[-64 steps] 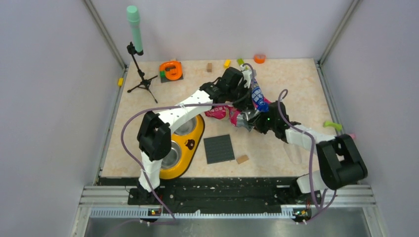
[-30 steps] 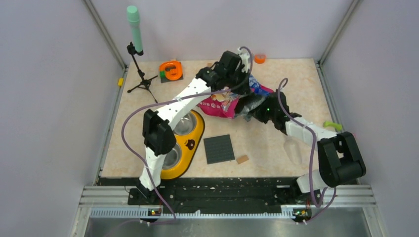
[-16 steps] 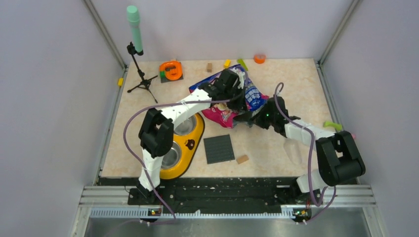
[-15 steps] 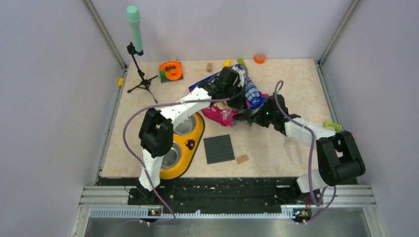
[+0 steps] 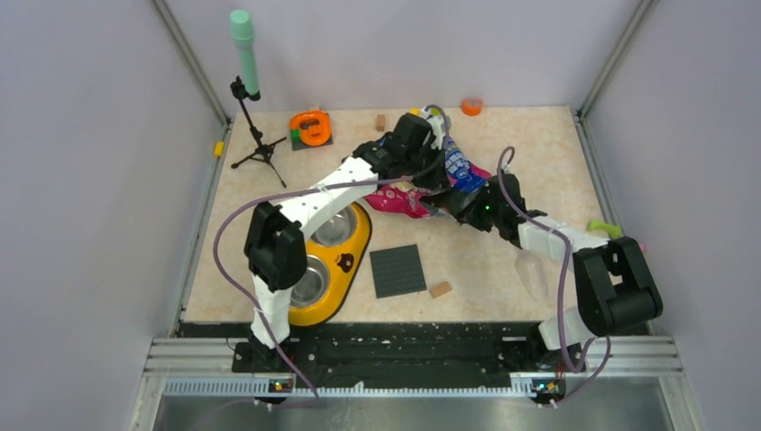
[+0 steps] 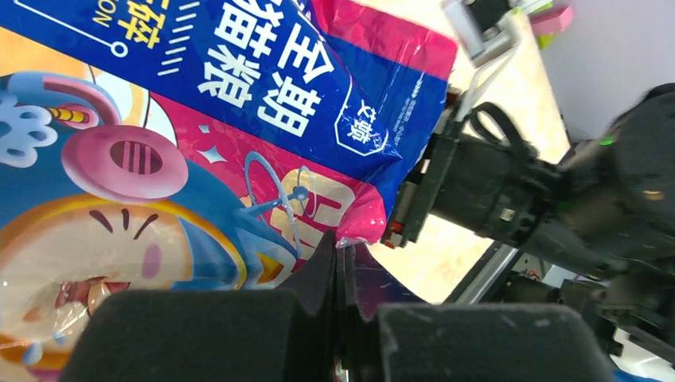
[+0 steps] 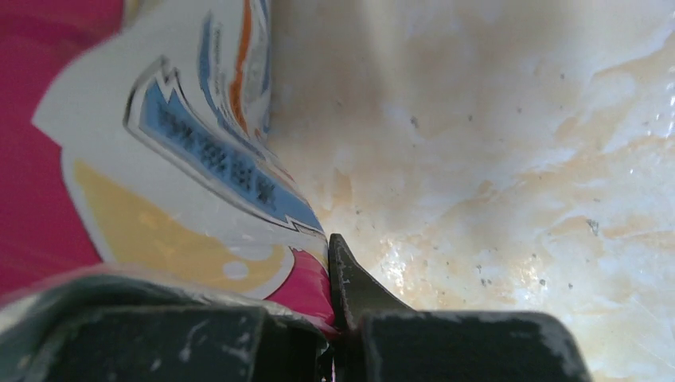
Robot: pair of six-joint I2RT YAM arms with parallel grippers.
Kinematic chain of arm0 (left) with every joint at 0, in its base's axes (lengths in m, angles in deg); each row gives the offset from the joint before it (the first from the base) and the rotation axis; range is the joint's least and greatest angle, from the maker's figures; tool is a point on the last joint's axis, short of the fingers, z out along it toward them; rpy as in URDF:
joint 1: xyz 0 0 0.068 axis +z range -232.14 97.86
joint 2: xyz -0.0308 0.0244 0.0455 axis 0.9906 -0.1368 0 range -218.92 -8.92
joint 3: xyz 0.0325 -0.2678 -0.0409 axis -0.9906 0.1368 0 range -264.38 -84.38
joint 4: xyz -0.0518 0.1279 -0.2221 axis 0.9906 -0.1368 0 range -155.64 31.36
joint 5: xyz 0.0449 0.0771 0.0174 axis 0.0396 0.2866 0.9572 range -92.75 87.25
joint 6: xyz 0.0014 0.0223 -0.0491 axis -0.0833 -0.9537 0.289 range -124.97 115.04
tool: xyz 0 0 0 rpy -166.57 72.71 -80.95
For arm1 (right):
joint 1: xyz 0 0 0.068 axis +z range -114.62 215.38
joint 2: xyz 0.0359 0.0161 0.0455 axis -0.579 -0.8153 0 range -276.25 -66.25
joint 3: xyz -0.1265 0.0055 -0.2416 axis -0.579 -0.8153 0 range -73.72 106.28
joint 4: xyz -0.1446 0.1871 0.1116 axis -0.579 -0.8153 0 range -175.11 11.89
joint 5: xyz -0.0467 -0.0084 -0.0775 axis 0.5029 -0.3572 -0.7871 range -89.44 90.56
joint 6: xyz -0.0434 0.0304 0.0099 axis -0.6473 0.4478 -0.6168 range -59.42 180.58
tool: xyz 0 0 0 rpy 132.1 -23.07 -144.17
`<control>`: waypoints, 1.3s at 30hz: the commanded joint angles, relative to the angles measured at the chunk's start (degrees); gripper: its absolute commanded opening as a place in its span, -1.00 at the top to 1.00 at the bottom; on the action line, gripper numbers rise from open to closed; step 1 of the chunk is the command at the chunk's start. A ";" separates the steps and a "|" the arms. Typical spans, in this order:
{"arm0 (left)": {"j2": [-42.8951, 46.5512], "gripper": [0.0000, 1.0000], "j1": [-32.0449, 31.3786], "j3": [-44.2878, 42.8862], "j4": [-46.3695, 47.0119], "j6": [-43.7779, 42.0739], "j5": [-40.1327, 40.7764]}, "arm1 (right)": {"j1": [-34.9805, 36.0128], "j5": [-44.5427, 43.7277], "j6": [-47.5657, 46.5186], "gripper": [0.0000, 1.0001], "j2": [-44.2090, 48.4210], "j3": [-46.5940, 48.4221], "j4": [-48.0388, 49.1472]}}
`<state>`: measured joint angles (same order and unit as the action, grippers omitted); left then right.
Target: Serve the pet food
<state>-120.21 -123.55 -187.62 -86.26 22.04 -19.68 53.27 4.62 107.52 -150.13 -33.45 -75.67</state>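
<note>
The pet food itself is hidden inside its glossy blue-pink cat bag (image 5: 459,168), which hangs crumpled between my two grippers over the middle back of the table. In the left wrist view the bag (image 6: 199,135) fills the upper left, and my left gripper (image 6: 341,248) is shut on its pink bottom edge. The top view puts the left gripper (image 5: 433,172) at the bag's back side. My right gripper (image 7: 329,256) is shut on another pink-and-white edge of the bag (image 7: 151,151); from above the right gripper (image 5: 458,205) is at the bag's near right side.
A yellow double feeder (image 5: 352,262) with two steel bowls lies at the left under the left arm. Nearby are a dark grey baseplate (image 5: 397,269) and a tan block (image 5: 440,289). A tripod (image 5: 256,144), an orange object (image 5: 310,128) and small blocks line the back edge.
The left gripper has kept its hold, and the right gripper has closed on the bag. The bag has shifted and its blue face still shows, and the left wrist has shifted slightly back and to the left.
</note>
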 commanded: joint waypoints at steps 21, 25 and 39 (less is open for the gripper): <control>-2.22 1.00 2.14 -17.43 -13.53 -9.33 4.77 | -2.97 -0.32 -13.32 0.09 3.34 18.45 -8.59; -2.97 1.00 2.46 -16.02 -12.34 -7.68 4.44 | -3.02 -1.04 -20.74 -0.23 8.83 18.90 -14.91; 1.79 1.00 2.93 -12.97 -7.17 -5.05 6.41 | -5.58 -21.25 -35.95 -0.51 20.41 2.71 -20.09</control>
<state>-123.20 -121.71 -200.72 -95.42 17.60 -17.62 49.91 -11.32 75.83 -126.11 -30.35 -94.62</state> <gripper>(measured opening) 0.008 0.746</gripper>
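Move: Both grippers already hold the bag of pet food. From the right hand, pinched on the edge of its mouth, the clear scoop's middle lies about 17 cm right, 10 back and 8 below; the bag's middle some 6 cm left and 8 ahead; the black mat 14 left, 14 back. From the left hand the bag's middle is roughly 12 cm below and 3 ahead, the yellow bowl stand 26 left and 17 back. Keep the left gripper shut on the bag and shake it up and down twice, about 8 cm a stroke, then hold it slightly raised. Shake the right gripper once with it, then open it, let go of the mouth's edge while rising, swing about 10 cm right, over to the scoop's side, rolling its left side down some 30 degrees, and start sinking. ##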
